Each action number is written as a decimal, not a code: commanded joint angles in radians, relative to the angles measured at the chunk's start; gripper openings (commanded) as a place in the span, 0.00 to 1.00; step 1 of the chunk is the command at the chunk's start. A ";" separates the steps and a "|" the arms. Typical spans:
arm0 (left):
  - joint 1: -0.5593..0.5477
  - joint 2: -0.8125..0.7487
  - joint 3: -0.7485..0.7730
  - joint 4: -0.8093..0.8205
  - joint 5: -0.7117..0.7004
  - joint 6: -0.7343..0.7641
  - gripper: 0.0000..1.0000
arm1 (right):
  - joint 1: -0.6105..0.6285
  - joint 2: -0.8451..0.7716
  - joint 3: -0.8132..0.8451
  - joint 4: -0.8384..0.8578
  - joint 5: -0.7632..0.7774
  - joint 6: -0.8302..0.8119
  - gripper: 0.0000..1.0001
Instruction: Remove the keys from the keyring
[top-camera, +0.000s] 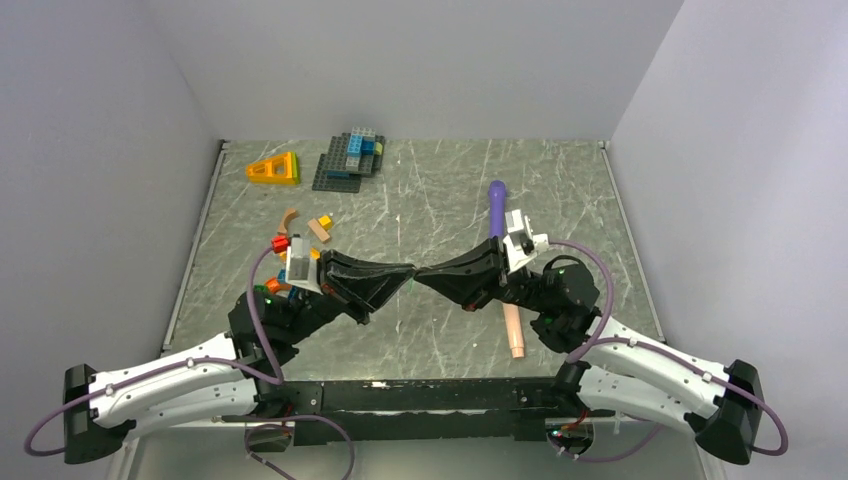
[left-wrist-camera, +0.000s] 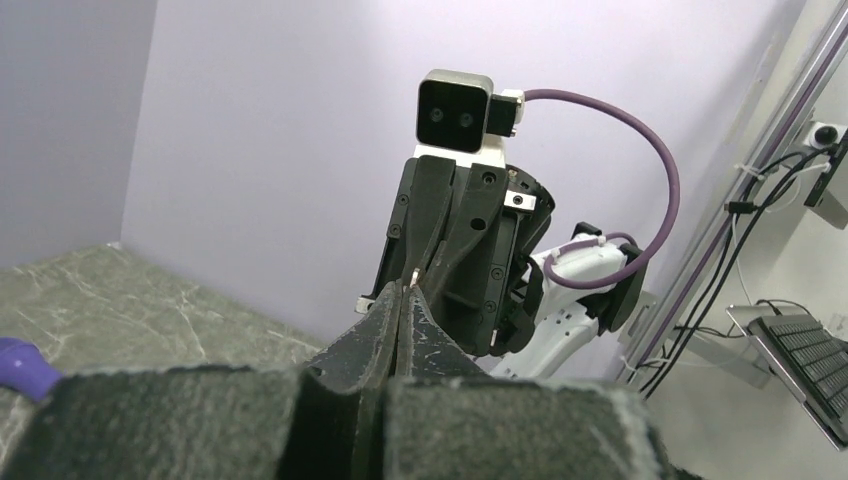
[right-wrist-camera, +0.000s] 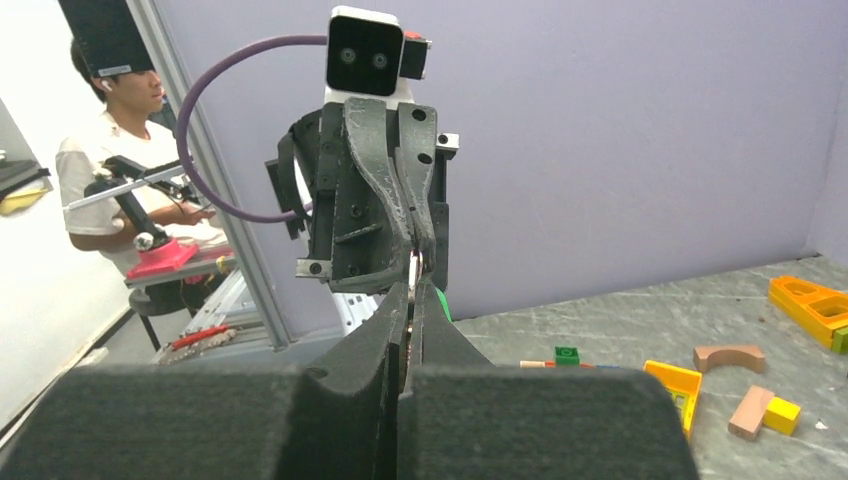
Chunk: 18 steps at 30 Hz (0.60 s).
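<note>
Above the middle of the table my left gripper (top-camera: 405, 272) and right gripper (top-camera: 426, 275) meet tip to tip, both shut. A thin silvery sliver of the keyring (right-wrist-camera: 415, 268) is pinched where the two pairs of tips touch. It also shows as a pale metal bit, the keyring (left-wrist-camera: 415, 275), at the left gripper (left-wrist-camera: 410, 287). Of the keys, only a green head (right-wrist-camera: 441, 303) peeks out beside the right gripper (right-wrist-camera: 413, 288). A brownish speck sits in the slit between that gripper's fingers. The rest of the ring and keys is hidden by the fingers.
Loose toy bricks (top-camera: 300, 235) lie behind and partly under the left gripper, with a yellow wedge (top-camera: 273, 168) and a grey baseplate stacked with blue bricks (top-camera: 350, 160) at the back. A purple stick (top-camera: 497, 205) and a pinkish stick (top-camera: 515, 335) lie by the right arm.
</note>
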<state>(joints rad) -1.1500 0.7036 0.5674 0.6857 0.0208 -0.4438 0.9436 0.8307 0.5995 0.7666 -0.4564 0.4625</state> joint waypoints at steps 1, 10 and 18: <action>-0.012 -0.046 0.020 0.035 -0.047 -0.023 0.06 | -0.005 0.010 0.108 0.044 0.057 -0.025 0.00; -0.011 -0.138 0.153 -0.378 -0.059 0.097 0.40 | -0.005 -0.117 0.003 -0.172 0.155 -0.089 0.00; -0.011 -0.090 0.327 -0.805 -0.043 0.238 0.62 | -0.004 -0.188 0.038 -0.519 0.150 -0.175 0.00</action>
<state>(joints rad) -1.1557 0.5739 0.7975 0.1661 -0.0277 -0.3092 0.9409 0.6613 0.5987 0.4603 -0.3134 0.3573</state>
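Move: The keyring hangs between my two closed grippers, right at both fingertips: about 1 cm to the right of my left hand point and 1 cm to the left of my right one. The tabletop is roughly 35 cm below. From my right hand, the peach tube lies some 12 cm ahead, 19 cm right and 34 cm down. The purple bat is about 36 cm ahead, 18 cm right and just as low. I open my left fingers wide, letting go at the keyring, and draw that hand about 3.5 cm left and 2 cm up, clear of the right fingertips. My right hand stays shut on its hold; it first rises about 2 cm, easing forward, then pulls right and drops nearly 4 cm, carrying the keyring away and swinging some 10 degrees clockwise. ##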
